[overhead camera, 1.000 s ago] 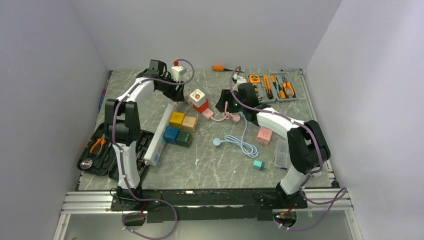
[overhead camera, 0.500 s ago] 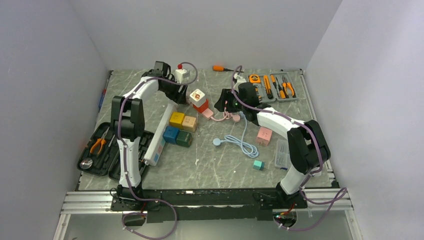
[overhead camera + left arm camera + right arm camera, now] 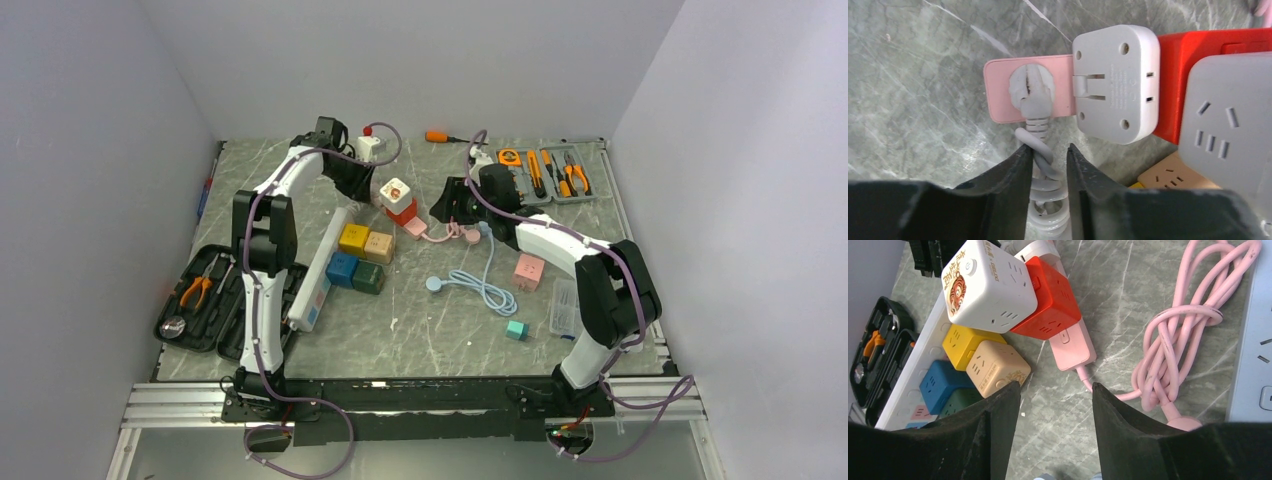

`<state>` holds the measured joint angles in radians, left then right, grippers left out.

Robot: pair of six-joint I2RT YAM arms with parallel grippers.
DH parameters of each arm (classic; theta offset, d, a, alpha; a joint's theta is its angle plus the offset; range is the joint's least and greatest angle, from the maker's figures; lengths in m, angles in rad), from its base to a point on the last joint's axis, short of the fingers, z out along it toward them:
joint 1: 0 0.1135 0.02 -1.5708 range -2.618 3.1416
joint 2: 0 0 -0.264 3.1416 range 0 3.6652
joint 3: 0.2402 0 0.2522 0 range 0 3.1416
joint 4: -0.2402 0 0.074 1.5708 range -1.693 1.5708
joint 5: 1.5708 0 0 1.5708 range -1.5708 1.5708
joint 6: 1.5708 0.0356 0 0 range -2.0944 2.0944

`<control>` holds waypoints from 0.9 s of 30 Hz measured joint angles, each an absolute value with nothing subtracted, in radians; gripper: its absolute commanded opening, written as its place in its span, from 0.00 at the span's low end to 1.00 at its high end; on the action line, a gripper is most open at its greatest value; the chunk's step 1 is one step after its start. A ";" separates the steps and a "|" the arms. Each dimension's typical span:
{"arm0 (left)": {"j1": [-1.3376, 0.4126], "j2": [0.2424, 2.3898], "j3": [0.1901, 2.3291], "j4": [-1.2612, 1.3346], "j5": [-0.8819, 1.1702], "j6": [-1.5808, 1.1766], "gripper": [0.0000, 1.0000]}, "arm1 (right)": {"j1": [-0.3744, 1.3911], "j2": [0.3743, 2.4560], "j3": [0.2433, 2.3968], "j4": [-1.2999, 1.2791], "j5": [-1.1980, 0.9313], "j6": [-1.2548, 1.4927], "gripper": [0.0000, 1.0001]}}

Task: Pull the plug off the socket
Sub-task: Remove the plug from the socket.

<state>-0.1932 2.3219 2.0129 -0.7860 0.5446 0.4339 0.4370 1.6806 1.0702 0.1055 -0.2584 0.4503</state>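
Observation:
A pink power strip (image 3: 1003, 95) with a grey-white cable's plug in it lies against a white adaptor (image 3: 1115, 82) beside the red cube socket (image 3: 1193, 90). My left gripper (image 3: 1048, 149) sits just behind that plug, its jaws narrowed onto the coiled cable, which fills the gap. It reaches in from the back left (image 3: 362, 183). From the other side, the pink strip's other end shows from under the red cube socket (image 3: 1048, 300), under a white tiger-print cube (image 3: 988, 282). My right gripper (image 3: 1055, 385) hovers open just short of that end, holding nothing.
A knotted pink cord (image 3: 1178, 340) lies right of the right gripper. Yellow, beige, blue and green cubes (image 3: 360, 255) sit beside a long white power strip (image 3: 320, 265). There is an orange tool tray (image 3: 545, 175) at the back right, a black tool case (image 3: 200, 300) on the left and a blue cable (image 3: 480, 285) mid-table.
The left arm moved only a little and its jaws closed in on the cable. The right gripper narrowed a little and barely moved.

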 measured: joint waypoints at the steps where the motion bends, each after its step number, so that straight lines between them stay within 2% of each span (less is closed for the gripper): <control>1: -0.194 2.322 2.015 -0.788 0.541 0.442 0.21 | 0.435 1.680 1.070 0.105 -0.263 0.451 0.56; 3: -0.193 2.325 2.019 -0.791 0.532 0.452 0.00 | 0.433 1.676 1.071 0.103 -0.272 0.454 0.56; 17: -0.198 2.282 1.963 -0.775 0.584 0.449 0.00 | 0.426 1.592 1.076 0.086 -0.299 0.456 0.56; 27: -0.200 2.113 1.788 -0.719 0.708 0.431 0.00 | 0.416 1.569 1.029 0.084 -0.336 0.476 0.57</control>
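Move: The white plug, seated in the far end of the pink socket strip, is about 2 cm ahead of the left hand and 3 cm to its right, roughly 1 cm lower, its coiled cord between the open fingers. The red block is some 4 cm back and 7 cm right, the white cube 5 cm back, 6 cm right and 4 cm up. From the right hand the plug lies about 11 cm ahead, 11 cm left and 8 cm below. The left hand first shuts its half-open fingers on the coiled white cord just behind the plug, then, keeping that pinch, pulls up and back by about 4.5 cm each and drifts a little to the right, the wrist tilting some 10 degrees. Meanwhile the right hand, fingers still parted and holding nothing, rises about 4 cm beside the red block and white cube, then eases back and sinks slightly. ##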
